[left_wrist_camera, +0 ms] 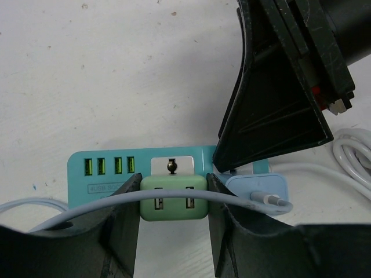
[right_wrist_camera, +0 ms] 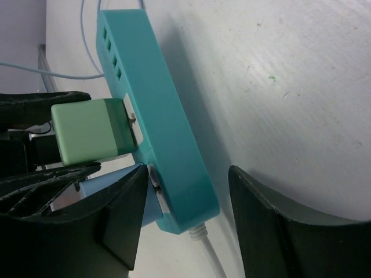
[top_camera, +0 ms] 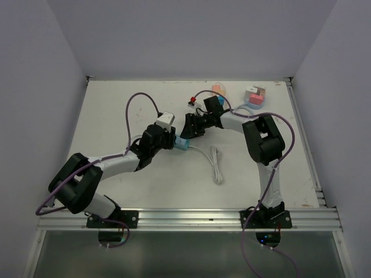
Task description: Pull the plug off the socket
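A teal socket strip (left_wrist_camera: 110,168) (right_wrist_camera: 168,133) (top_camera: 182,143) lies mid-table. A pale green plug (left_wrist_camera: 173,198) (right_wrist_camera: 93,130) sits in its white outlet, and a metal prong shows in a thin gap between plug and strip. My left gripper (left_wrist_camera: 173,220) is shut on the green plug, one finger on each side. A light blue plug (left_wrist_camera: 255,188) with a cable sits beside it. My right gripper (right_wrist_camera: 185,220) is open and straddles the strip's cord end. One of its fingers (right_wrist_camera: 116,220) is against the blue plug; the other stands clear of the strip.
The strip's white cord (top_camera: 215,165) lies coiled to the right of it. A light blue cable (left_wrist_camera: 87,205) crosses in front of the green plug. Coloured blocks (top_camera: 255,95) and a pink piece (top_camera: 219,90) sit at the back right. Walls close in the table's sides.
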Available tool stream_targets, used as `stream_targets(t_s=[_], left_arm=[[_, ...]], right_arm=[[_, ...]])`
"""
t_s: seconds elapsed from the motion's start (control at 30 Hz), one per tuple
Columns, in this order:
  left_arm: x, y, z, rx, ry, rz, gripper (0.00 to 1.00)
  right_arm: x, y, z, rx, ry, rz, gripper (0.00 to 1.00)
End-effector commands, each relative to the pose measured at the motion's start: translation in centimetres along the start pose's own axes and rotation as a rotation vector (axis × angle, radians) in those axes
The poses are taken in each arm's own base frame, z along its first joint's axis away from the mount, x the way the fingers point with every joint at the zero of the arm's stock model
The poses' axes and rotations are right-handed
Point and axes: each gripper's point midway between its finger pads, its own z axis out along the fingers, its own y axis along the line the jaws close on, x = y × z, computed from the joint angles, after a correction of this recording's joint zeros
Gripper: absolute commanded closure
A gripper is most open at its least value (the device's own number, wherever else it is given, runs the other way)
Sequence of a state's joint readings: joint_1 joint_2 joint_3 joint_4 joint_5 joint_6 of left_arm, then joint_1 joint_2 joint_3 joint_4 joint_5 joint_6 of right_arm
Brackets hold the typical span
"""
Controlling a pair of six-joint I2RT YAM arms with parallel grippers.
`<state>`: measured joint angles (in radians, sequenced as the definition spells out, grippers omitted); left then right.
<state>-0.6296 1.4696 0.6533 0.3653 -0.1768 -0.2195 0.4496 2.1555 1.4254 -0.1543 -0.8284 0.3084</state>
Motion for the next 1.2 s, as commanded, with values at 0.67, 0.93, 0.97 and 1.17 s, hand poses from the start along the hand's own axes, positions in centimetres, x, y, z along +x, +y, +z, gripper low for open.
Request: stream_targets(t_s=[0.67, 0.93, 0.97, 1.17], left_arm=[[-7.1, -1.3, -2.2, 0.083, -0.298, -0.039, 1.0], [-8.0, -0.8, -3.3, 0.06, -0.315, -0.057, 1.0], [-7.9, -0.8, -3.3, 0.059, -0.306, -0.058, 1.0], [-5.4, -0.4, -3.7, 0.028, -0.169, -0.105, 1.0]], right_arm=[[0.6, 0.8, 0.5, -0.03, 0.048, -0.03, 1.0], [0.7, -1.8, 0.6, 0.081, 0.04, -0.029, 1.0], [0.8, -2.0, 0.6, 0.087, 0.04, -0.023, 1.0], [-0.6, -4.2, -1.0, 0.133, -0.057, 0.06, 1.0]])
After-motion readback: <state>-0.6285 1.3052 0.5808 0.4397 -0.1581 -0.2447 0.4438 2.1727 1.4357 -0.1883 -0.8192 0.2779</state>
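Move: The left hand already grips the pale green plug, still seated in the teal socket strip, whose middle is about 3 cm ahead, 1 cm right and 2 cm lower. The light blue plug beside it lies some 5 cm right of the left hand and 1 cm nearer the base. From the right hand, open around the strip's cord end, the strip's middle is roughly 5 cm left and 1 cm ahead, about level; the white cable bundle lies some 11 cm back, 12 cm right and 4 cm lower. Straight up and fast, after holding nearly still at first, the left hand draws the green plug away from the strip by about 5 cm, fingertips tilting up some 10 degrees and easing down slightly at the end, grip unchanged. Beforehand the right fingers close and pinch the strip's cord end; that hand then keeps holding it, sinking 1 to 2 cm during the pull. ##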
